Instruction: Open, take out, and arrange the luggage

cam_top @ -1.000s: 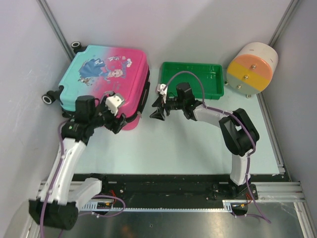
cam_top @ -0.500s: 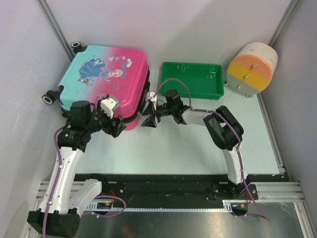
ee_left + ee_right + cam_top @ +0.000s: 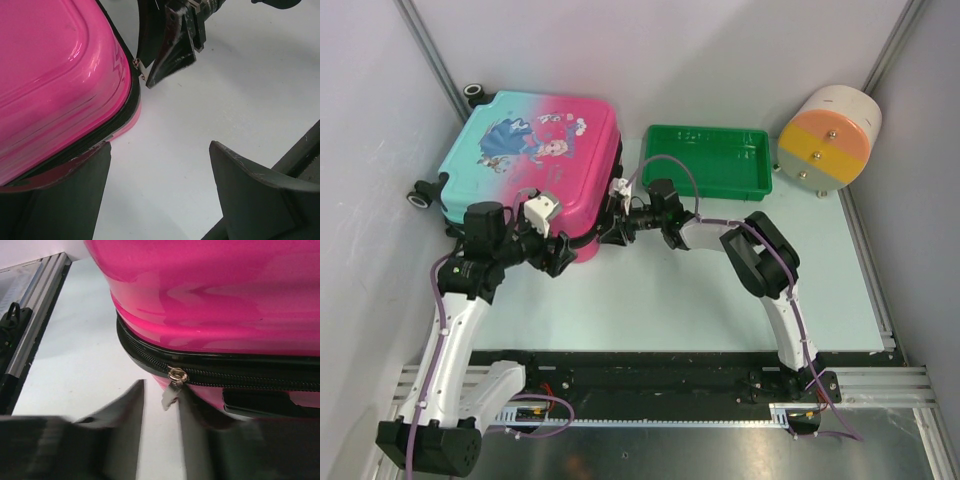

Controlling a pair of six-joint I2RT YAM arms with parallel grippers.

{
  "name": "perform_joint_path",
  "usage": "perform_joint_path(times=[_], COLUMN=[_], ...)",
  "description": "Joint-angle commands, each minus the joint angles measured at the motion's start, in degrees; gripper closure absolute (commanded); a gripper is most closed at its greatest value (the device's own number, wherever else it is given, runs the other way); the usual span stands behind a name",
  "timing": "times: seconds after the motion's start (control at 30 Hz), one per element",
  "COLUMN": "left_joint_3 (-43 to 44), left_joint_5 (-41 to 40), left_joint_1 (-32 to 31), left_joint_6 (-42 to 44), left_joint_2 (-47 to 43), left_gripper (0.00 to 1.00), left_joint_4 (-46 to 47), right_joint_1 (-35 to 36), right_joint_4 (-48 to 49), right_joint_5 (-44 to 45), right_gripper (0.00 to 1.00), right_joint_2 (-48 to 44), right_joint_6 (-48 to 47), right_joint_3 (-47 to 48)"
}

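Note:
The luggage [image 3: 535, 150], a closed pink-to-teal hard suitcase with cartoon prints, lies flat at the back left. Its black zipper [image 3: 150, 360] runs round the pink corner [image 3: 55, 65]. A metal zipper pull [image 3: 170, 390] hangs from the slider. My right gripper [image 3: 162, 387] is at that corner [image 3: 615, 228], jaws narrowly apart around the pull. The right finger touches the pull and a gap shows on the left side. My left gripper [image 3: 160, 147] stands wide open beside the near pink corner [image 3: 560, 252], with nothing between its fingers. The right gripper's fingers [image 3: 167, 60] also show in the left wrist view.
A green plastic tray [image 3: 708, 130] sits right of the suitcase at the back. A white-and-orange cylinder [image 3: 830, 135] lies at the back right. Walls and metal posts close in the left and right sides. The pale tabletop [image 3: 650, 300] spreads in front of the arms.
My right arm has reached left from in front of the tray to the suitcase's pink corner, and its jaws have narrowed around the zipper pull. The left arm has moved only slightly.

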Motion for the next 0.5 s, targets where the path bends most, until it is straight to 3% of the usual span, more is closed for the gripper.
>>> perform_joint_path(times=[0.0,0.07,0.1,0.37,0.47], left_joint_3=[0.97,1.67,1.93,5.18,5.19], left_joint_5=[0.4,-0.39,-0.4,0.66,-0.13], left_joint_1=[0.86,1.65,2.09,5.26,7.54], left_joint_6=[-3.5,-4.12,-4.38,-6.14,-6.23], left_joint_2=[1.45,2.16,2.77,5.76,5.5], left_gripper=[0.16,0.16,0.16,0.16,0.16], left_joint_4=[0.5,0.5,0.5,0.5,0.41], right_joint_1=[1.16,1.16,1.16,0.46,-0.5], right_joint_4=[3.88,3.61,2.22,-5.94,-9.64], right_joint_5=[0.3,2.05,3.02,15.49,21.38], right_gripper=[0.76,0.88,1.0,1.0,1.0], right_joint_2=[-0.08,-0.87,-1.66,-6.84,-9.57], right_joint_6=[4.05,4.05,3.79,2.82,-2.96], right_joint_3=[2.21,1.51,1.16,-1.92,-4.2])
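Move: Between the right hand's half-open fingers lies the zipper pull, its middle about 2 cm to the left and 1 cm ahead, at finger height. From that hand the suitcase's black side handle is roughly 9 cm ahead, 1 cm left and 2 cm lower; the green tray is some 19 cm ahead, 23 cm right and 8 cm lower. From the left hand the pull lies about 8 cm ahead, 7 cm right and 11 cm below. Closing fully on the tab of the zipper pull, the right fingers pinch it at the suitcase's near right corner; the hand then eases about 1.5 cm forward and a little right, along the zipped side towards the handle, turning some 10 degrees clockwise. The open left hand drifts about 3 cm forward and left over the suitcase's near edge, dipping slightly and coming partly back up. ##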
